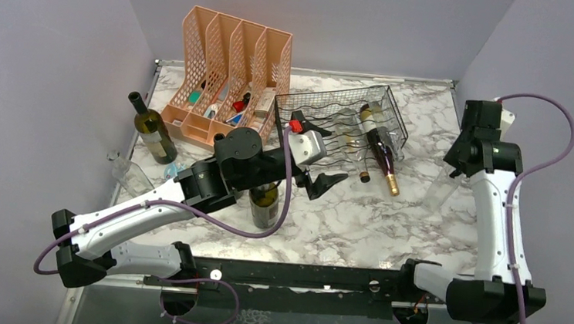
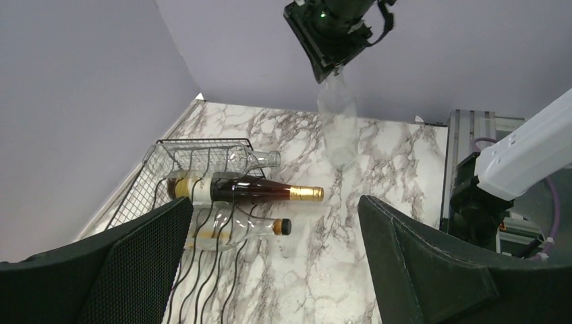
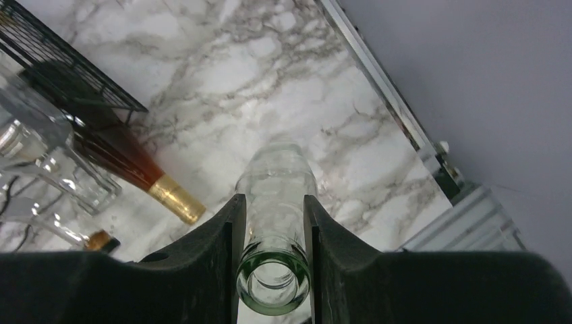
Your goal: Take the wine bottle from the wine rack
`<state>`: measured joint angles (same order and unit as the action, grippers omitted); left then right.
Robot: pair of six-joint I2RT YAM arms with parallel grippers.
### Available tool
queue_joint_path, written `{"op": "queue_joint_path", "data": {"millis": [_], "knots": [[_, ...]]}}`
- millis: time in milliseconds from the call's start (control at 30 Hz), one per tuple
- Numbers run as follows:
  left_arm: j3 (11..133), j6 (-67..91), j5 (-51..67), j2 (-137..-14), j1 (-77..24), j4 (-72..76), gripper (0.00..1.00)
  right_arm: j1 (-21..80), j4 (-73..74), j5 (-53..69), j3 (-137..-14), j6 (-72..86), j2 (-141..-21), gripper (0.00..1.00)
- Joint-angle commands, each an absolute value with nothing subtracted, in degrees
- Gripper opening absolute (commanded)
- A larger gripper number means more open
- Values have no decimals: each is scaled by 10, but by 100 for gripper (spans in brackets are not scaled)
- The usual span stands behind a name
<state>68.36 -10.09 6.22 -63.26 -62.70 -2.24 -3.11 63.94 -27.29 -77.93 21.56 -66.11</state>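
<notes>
The black wire wine rack point(image 1: 326, 111) sits mid-table. In it lie a dark wine bottle with a gold cap point(image 1: 382, 155), a clear bottle with a black stopper point(image 2: 236, 229) and another clear bottle point(image 2: 255, 159). My right gripper point(image 3: 273, 250) is shut on the neck of a tilted clear wine bottle point(image 3: 276, 185), which is right of the rack point(image 1: 440, 191), apart from it. My left gripper point(image 2: 274, 200) is open with nothing between its fingers. It hovers near the rack's front point(image 1: 327, 184) and faces the bottle necks.
A peach file organiser point(image 1: 230, 65) stands behind the rack on the left. A green bottle point(image 1: 155, 128) stands upright at the far left, and another point(image 1: 265, 203) stands under my left arm. A clear bottle point(image 1: 130, 171) stands near the left edge.
</notes>
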Motion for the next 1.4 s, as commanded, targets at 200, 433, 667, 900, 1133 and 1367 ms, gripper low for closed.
{"op": "queue_joint_path", "data": {"millis": [200, 433, 667, 900, 1133, 1367], "knots": [[722, -97, 69, -620, -619, -43, 99, -83, 384, -173, -807, 179, -776, 1], [716, -102, 75, -609, -617, -38, 99, -83, 371, -155, -809, 159, -794, 6], [722, -102, 77, -613, -616, -42, 99, -83, 385, -148, -806, 133, -768, 66], [726, -99, 72, -615, -615, -41, 99, -72, 470, -118, -931, 94, -758, 85], [734, -95, 69, -619, -614, -38, 99, 21, 456, 60, -863, 73, -722, 85], [739, -85, 72, -621, -614, -44, 99, 25, 298, 116, -667, 106, -676, 84]]}}
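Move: To the right of the rack lies the patch of open table where the right hand, still pinching a clear bottle's neck, will stand it: about 12 cm ahead, 1 cm to the right and 25 below. The rack's rightmost clear bottle has its middle 17 cm ahead, 14 left and 10 below; the amber bottle under it sits 15 ahead, 15 left, 17 below. From the open left hand, the patch is roughly 20 ahead, 35 right, 40 down. Carrying the upright clear bottle forward about 12 cm beside the rack and barely sinking, the right hand opens off its neck and rises some 10 cm clear. Then it swings left and slightly back while turning about 40 degrees counter-clockwise, and drops open towards the neck of the rack's rightmost clear bottle. The empty left hand lifts about 3 cm. ##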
